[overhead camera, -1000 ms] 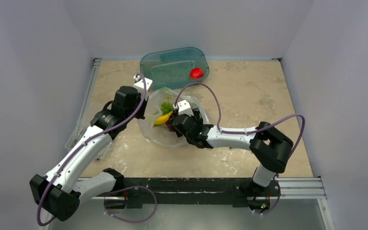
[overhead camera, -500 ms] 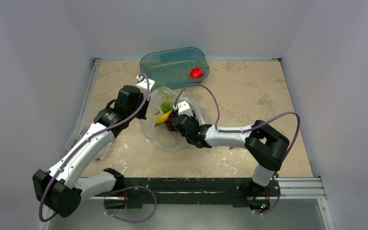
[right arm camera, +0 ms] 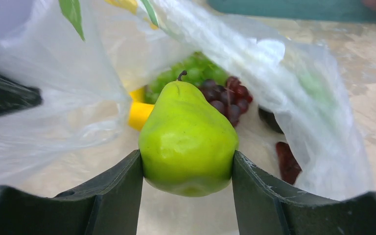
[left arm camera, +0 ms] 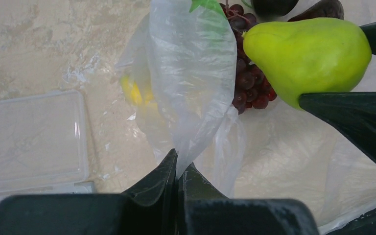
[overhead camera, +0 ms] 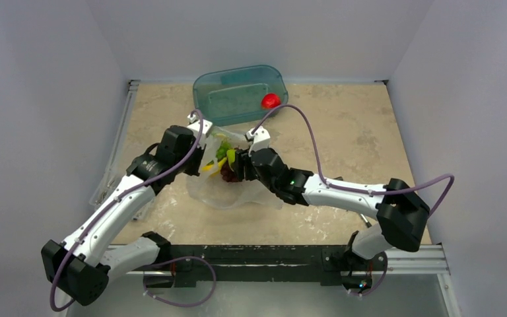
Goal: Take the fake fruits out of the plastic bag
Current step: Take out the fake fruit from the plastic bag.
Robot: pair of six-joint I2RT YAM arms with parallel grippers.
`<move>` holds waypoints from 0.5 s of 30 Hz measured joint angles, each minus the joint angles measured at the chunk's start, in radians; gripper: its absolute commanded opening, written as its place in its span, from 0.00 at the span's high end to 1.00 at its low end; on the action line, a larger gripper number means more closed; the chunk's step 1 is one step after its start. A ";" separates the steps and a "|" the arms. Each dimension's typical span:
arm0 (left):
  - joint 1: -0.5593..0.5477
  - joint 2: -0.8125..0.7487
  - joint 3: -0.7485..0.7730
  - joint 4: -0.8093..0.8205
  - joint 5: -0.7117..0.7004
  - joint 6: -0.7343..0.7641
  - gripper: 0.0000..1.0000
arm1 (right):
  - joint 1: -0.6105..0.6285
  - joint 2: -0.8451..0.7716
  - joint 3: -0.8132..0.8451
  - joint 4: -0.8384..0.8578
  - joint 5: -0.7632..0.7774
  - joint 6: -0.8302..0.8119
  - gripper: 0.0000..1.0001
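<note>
The clear plastic bag (overhead camera: 228, 191) lies mid-table with fruits inside. My left gripper (left arm camera: 181, 166) is shut on a fold of the bag (left arm camera: 191, 83) and holds it up. My right gripper (right arm camera: 187, 161) is inside the bag's mouth, shut on a green pear (right arm camera: 188, 139); the pear also shows in the left wrist view (left arm camera: 306, 56). Behind the pear lie a dark purple grape bunch (right arm camera: 227, 100), a green grape bunch (right arm camera: 196, 68) and a yellow banana (right arm camera: 139, 112). In the top view the right gripper (overhead camera: 234, 164) sits at the fruits, the left gripper (overhead camera: 201, 158) beside it.
A teal translucent tub (overhead camera: 239, 94) with a red round fruit (overhead camera: 270, 100) stands at the back. A flat clear box (left arm camera: 29, 137) lies at the table's left edge. A dark red piece (right arm camera: 288, 161) lies in the bag to the right.
The right arm has stretched out and its gripper has shifted left and up with the pear. The left gripper has moved nearer, pulling the bag's fold down.
</note>
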 measured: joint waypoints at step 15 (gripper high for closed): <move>-0.002 -0.092 -0.095 0.012 -0.209 -0.012 1.00 | 0.001 -0.180 -0.008 0.041 -0.215 0.067 1.00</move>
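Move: The green pear is already in the right fingers, with the open plastic bag around and under it. From the right hand the red grapes lie some 10 cm below and 3 cm left, roughly level fore and aft; the banana about 2 cm ahead and 8 cm left; the green grapes 6 cm ahead and 5 cm left. The teal bin's middle is about 26 cm straight ahead. From the left hand, shut on the bag rim, the pear is roughly 10 cm right, 3 cm ahead and slightly lower. The pear, still pinched in the right hand, first rises slightly while easing left and back, then goes mostly up, about 8 cm in all and over 3 cm back, away from the red grapes. The wrist rolls some 15 degrees left side up and swings counter-clockwise. The left hand keeps its pinch on the bag rim and draws it about 4 cm left, turning slightly counter-clockwise. ##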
